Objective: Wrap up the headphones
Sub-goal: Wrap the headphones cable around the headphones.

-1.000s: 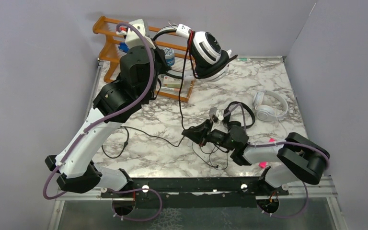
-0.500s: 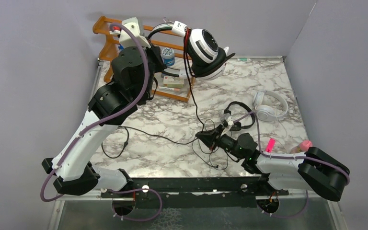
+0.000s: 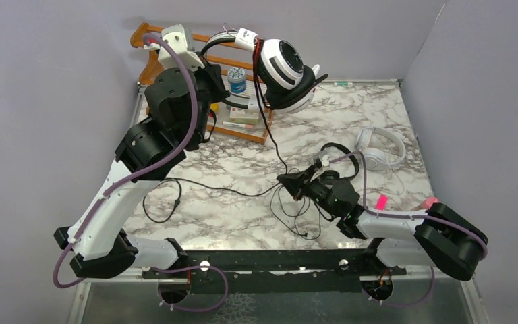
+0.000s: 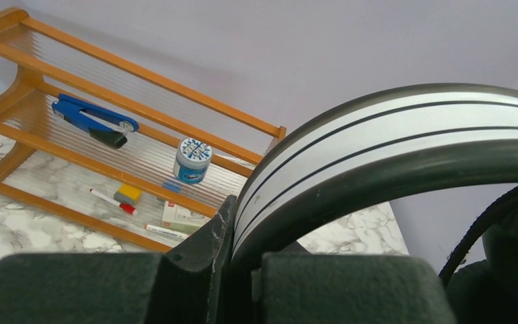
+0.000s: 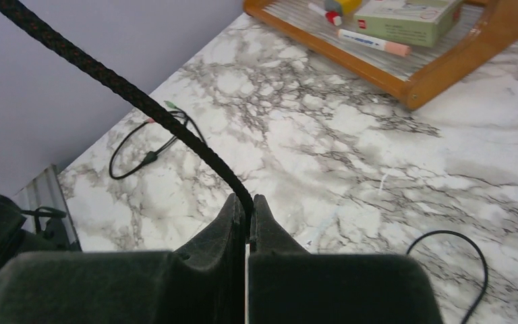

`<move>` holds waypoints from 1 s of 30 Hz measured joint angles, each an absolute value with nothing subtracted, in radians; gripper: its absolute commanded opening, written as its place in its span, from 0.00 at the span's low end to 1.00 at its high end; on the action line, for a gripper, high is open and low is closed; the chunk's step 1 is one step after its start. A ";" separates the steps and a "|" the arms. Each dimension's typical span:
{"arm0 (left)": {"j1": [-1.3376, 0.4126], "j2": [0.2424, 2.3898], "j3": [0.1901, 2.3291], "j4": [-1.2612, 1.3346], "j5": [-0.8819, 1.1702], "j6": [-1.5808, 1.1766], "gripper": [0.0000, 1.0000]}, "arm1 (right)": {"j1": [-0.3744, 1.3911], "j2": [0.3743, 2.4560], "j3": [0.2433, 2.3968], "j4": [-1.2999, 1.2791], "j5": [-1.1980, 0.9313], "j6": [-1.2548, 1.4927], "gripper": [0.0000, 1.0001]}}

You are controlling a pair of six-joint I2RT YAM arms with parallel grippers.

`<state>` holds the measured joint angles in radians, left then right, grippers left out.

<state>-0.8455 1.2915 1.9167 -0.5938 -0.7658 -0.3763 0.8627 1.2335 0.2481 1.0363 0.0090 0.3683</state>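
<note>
White headphones with black ear pads (image 3: 284, 67) hang in the air above the rack. My left gripper (image 3: 210, 54) is shut on their headband (image 4: 391, 128), which fills the left wrist view, jaws (image 4: 243, 229) pinching its edge. Their black braided cord (image 3: 273, 138) drops to the table's middle, where my right gripper (image 3: 287, 181) is shut on it. In the right wrist view the cord (image 5: 141, 101) runs up and left out of the closed tips (image 5: 248, 202). Smaller black headphones (image 3: 340, 158) lie just behind the right wrist. All-white headphones (image 3: 380, 150) lie at the right.
A wooden rack (image 3: 246, 131) stands at the back left with a blue stapler (image 4: 91, 121), a small jar (image 4: 192, 160), markers and a box. Thin black cable loops (image 3: 165, 202) lie on the marble near the left arm and under the right wrist. Walls close in on both sides.
The left arm has carried the held headphones a little left and back. The right arm's elbow swung out to the right, its gripper staying on the cord near the table's middle.
</note>
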 measured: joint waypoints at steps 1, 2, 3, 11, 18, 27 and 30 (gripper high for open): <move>-0.846 1.291 1.919 -0.598 -0.758 -0.375 0.00 | 0.847 1.232 0.248 1.026 0.014 0.374 0.00; -0.846 1.291 1.924 -0.606 -0.749 -0.373 0.00 | 0.837 1.230 0.248 1.010 0.014 0.379 0.00; -0.846 1.291 1.930 -0.618 -0.735 -0.371 0.00 | 0.810 1.230 0.249 1.000 0.014 0.384 0.00; -0.846 1.266 1.929 -0.682 -0.542 -0.324 0.00 | 0.564 1.231 0.287 0.920 -0.174 0.420 0.00; -0.844 1.221 1.863 -0.706 -0.303 -0.166 0.00 | 0.454 1.235 0.535 0.592 -0.342 0.342 0.00; -0.846 1.217 1.531 -0.798 -0.415 0.149 0.00 | 0.253 1.309 0.854 0.138 -0.544 0.296 0.00; -0.846 1.235 1.423 -0.808 -0.522 0.239 0.00 | 0.236 1.340 0.940 0.001 -0.616 0.273 0.00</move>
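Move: The right fingers pinch the headphones cable well below the headphones that the left hand holds by the headband; the ear cups hang over them, about 6 cm ahead and 35 up. Some 16 cm below those fingers lie a thin cable loop, 5 cm right and 1 back, and black headphones, 13 ahead, 19 right. From the left hand the cups are 16 cm right, level; the pinched cable is 7 back, 16 right and 36 down. Keeping its pinch on the cable, the right hand draws it forward and right, about 15 cm level, towards the black headphones, rising some 4 cm late and tipping down about 20 degrees. The left hand, still gripping the headband, first eases back and right while turning clockwise, then plunges some 20 cm, drifting forward and left, and rolls about 60 degrees, right side down. ##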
